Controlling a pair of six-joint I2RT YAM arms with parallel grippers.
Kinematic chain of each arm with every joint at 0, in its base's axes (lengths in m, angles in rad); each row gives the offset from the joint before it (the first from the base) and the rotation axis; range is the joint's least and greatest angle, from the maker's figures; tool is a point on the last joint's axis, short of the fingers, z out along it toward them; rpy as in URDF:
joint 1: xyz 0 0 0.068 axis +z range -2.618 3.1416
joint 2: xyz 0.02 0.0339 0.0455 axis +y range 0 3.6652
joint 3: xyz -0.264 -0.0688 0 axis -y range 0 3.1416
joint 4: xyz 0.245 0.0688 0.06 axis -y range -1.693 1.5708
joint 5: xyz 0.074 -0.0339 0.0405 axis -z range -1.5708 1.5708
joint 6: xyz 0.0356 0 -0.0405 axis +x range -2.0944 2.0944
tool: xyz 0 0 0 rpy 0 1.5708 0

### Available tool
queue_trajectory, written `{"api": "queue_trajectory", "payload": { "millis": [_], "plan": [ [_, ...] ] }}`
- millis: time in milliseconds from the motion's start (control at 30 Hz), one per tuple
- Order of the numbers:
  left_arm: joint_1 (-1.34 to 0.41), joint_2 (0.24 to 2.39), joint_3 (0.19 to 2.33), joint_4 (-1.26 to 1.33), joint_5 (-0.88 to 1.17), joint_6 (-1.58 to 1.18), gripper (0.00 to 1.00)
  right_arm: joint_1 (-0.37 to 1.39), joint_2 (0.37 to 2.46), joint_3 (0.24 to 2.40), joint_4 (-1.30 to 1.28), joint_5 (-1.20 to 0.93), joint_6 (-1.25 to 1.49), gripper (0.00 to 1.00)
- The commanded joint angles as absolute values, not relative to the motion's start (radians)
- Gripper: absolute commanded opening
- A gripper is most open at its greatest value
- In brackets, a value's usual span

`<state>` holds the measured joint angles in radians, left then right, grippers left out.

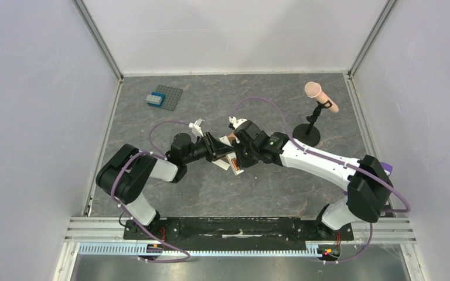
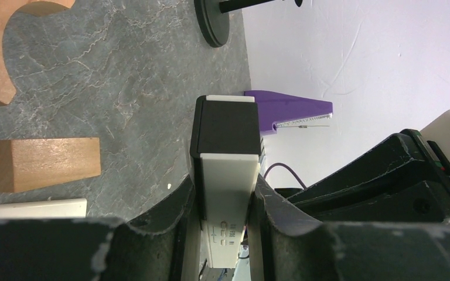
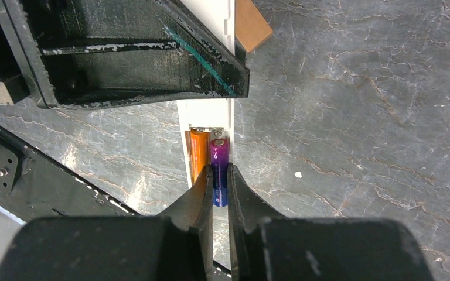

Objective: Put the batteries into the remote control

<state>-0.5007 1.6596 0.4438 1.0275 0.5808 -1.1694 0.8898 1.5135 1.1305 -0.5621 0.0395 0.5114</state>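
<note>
My left gripper (image 2: 225,188) is shut on the remote control (image 2: 228,172), a cream-white bar with a black sleeve at its far end, held off the table. In the right wrist view the remote control (image 3: 206,112) shows its open battery recess. The orange battery (image 3: 197,153) lies inside the recess. The dark blue battery (image 3: 220,167) sits beside it, partly in the recess, at the fingertips of my right gripper (image 3: 220,175). In the top view both grippers, left (image 1: 212,146) and right (image 1: 238,153), meet at the table's middle.
Two wooden blocks (image 2: 38,164) (image 2: 0,52) and a flat white strip (image 2: 29,208) lie on the table under the left gripper. A microphone on a stand (image 1: 321,96) stands at back right. A grey studded plate with a blue brick (image 1: 165,98) is at back left.
</note>
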Motion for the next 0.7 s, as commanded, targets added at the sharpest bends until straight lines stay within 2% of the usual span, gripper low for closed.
{"api": "queue_trajectory", "payload": {
  "millis": [0, 100, 167, 300, 467, 667],
  "plan": [
    [-0.503, 1.673, 0.458, 1.119, 0.592, -1.214, 0.02, 0.887, 1.521, 1.154, -0.560, 0.043, 0.512, 0.10],
    [-0.504, 1.682, 0.455, 1.137, 0.596, -1.224, 0.02, 0.887, 1.526, 1.157, -0.565, 0.048, 0.516, 0.13],
    [-0.504, 1.685, 0.454, 1.145, 0.596, -1.229, 0.02, 0.888, 1.528, 1.164, -0.572, 0.042, 0.518, 0.24],
    [-0.502, 1.691, 0.451, 1.154, 0.594, -1.236, 0.02, 0.888, 1.509, 1.172, -0.572, 0.032, 0.522, 0.39],
    [-0.503, 1.702, 0.449, 1.176, 0.592, -1.256, 0.02, 0.885, 1.469, 1.186, -0.572, 0.037, 0.548, 0.46],
    [-0.502, 1.734, 0.443, 1.272, 0.595, -1.350, 0.02, 0.882, 1.353, 1.159, -0.511, 0.036, 0.597, 0.62]
  ]
}}
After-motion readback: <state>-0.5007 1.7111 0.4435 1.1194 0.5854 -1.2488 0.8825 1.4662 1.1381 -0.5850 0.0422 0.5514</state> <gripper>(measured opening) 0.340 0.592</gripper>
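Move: The right hand's fingers are about the lower part of the purple battery; its slot in the remote is centred only about 1 cm ahead of and 1 cm below that hand. The orange battery lies about 1 cm ahead and 2 cm to the left; the loose white cover is on the table, level with the hand, some 6 cm left and 9 cm down. From the left hand, which grips the remote, the slot is roughly 4 cm back and 2 cm right. Almost in place at first, sinking about half a centimetre, the right hand spreads its fingers to a little over half open and lets go of the purple battery. It edges slightly left and then lifts straight up off the compartment, about 2 cm from its lowest point. The left hand keeps its grip on the remote, holding it nearly still with a slight tilt. ##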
